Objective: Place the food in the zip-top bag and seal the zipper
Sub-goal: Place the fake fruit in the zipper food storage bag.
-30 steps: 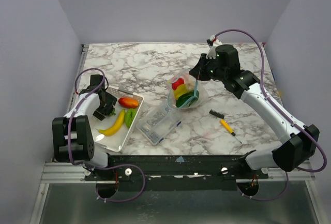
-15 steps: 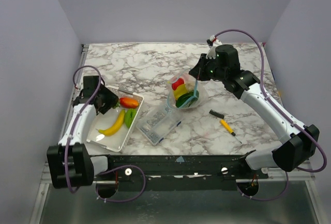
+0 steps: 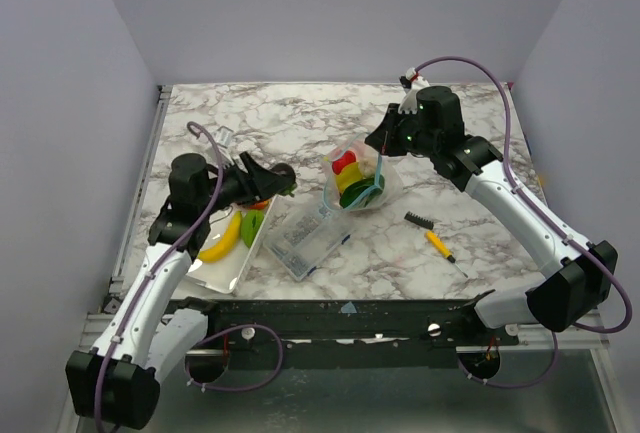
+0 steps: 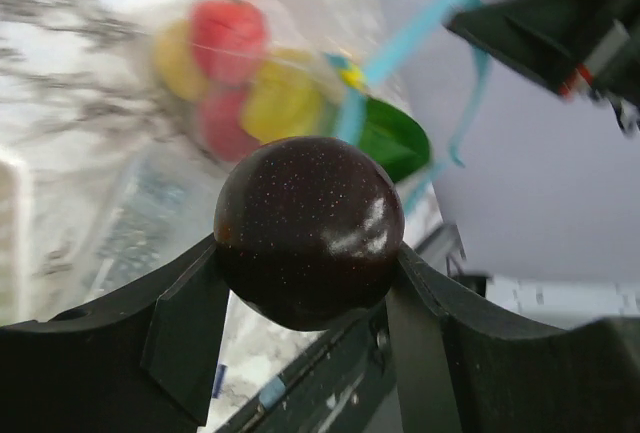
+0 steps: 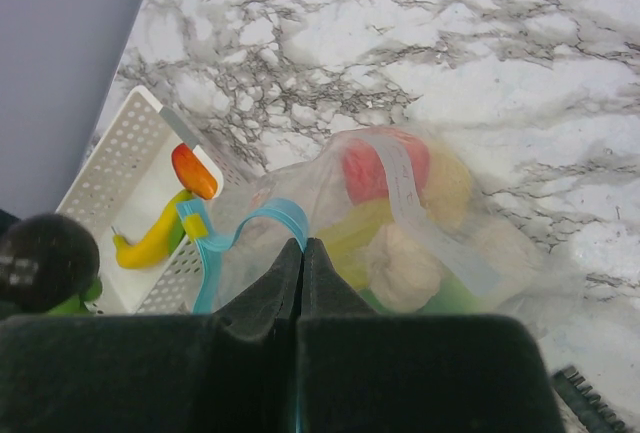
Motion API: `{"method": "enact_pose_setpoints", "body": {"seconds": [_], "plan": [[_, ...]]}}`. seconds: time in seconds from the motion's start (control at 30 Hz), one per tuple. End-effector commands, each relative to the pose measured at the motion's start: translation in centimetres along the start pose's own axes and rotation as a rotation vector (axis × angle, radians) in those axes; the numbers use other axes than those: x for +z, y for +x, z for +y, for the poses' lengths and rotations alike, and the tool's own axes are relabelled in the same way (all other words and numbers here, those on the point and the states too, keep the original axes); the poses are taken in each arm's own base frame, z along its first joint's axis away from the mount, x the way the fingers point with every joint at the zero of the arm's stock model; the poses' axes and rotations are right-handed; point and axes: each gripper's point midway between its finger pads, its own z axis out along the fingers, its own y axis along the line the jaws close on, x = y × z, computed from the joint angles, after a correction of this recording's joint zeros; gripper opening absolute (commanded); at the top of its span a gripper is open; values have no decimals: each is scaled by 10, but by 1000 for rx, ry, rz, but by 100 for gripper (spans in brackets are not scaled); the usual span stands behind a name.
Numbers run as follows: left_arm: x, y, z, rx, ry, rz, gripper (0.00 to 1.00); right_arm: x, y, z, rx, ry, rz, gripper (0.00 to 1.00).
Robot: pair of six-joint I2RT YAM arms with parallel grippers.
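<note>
My left gripper is shut on a dark, glossy round piece of food and hangs above the tray's right end, pointing toward the zip-top bag. The clear bag holds red, yellow, green and white pieces. Its light blue zipper curls open at the mouth. My right gripper is shut on that strip and holds the mouth up. A banana, a green piece and an orange-red piece lie in the white tray.
A clear rigid box lies between the tray and the bag. A small black brush and a yellow-handled tool lie right of the bag. Lilac walls close off the marble table on three sides.
My left arm rose from the tray and swung right toward the bag, its jaws closing on the dark round fruit. The right arm and bag have not moved.
</note>
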Motion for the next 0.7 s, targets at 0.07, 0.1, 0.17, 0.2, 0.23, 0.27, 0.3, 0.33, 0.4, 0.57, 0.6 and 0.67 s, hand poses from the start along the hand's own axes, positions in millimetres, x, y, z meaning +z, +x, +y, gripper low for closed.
{"method": "enact_pose_setpoints", "body": {"seconds": [0.07, 0.1, 0.17, 0.2, 0.23, 0.27, 0.3, 0.33, 0.4, 0.57, 0.6, 0.67], "plan": [[6, 24, -87, 273, 281, 67, 42, -3, -12, 6, 2, -21, -36, 1], [10, 27, -91, 292, 285, 82, 42, -3, -13, 6, 3, -21, -38, 0], [18, 34, -101, 325, 300, 124, 42, -2, -13, 6, 5, -18, -39, 0], [23, 37, -106, 337, 304, 147, 41, -2, -13, 6, 8, -17, -40, 1], [28, 41, -110, 350, 308, 168, 41, -2, -13, 5, 9, -16, -39, 0], [32, 41, -114, 364, 309, 177, 41, -2, -12, 5, 10, -15, -39, 1], [38, 44, -116, 376, 308, 196, 42, -1, -12, 5, 10, -16, -36, 1], [43, 43, -119, 388, 301, 204, 44, -2, -11, 5, 11, -15, -34, 1], [55, 44, -123, 396, 291, 228, 44, -2, -11, 5, 10, -14, -32, 0], [84, 51, -130, 405, 272, 300, 48, -3, -13, 2, 5, 1, -36, 0], [92, 50, -125, 411, 233, 304, 51, -3, -14, 2, 4, 4, -39, 0], [102, 44, -118, 408, 141, 311, 58, -3, -13, 2, 5, 6, -38, 1]]}}
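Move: The left hand, already gripping the dark round fruit, has the open mouth of the zipper bag about 17 cm to its right, roughly 1 cm ahead and some 6 cm lower. The right hand, holding the rim, is around 23 cm to the left hand's right, 7 cm ahead and 3 cm higher; from the right hand, the mouth lies 6 cm left, 6 cm back and 9 cm down. Some 22 cm below the left hand are the clear case, 7 cm back and 6 cm right, and the white basket, 5 cm back and 16 cm left. The left hand swings the dark round fruit about 15 cm to the right towards the bag's mouth, rising some 5 cm while it bows back about 4 cm and then comes forward again, its fingers keeping their hold. On the way the wrist turns clockwise nearly 30 degrees and tips the fingers up a little, while the right hand stays still and keeps the blue-edged rim pinched and held up. ##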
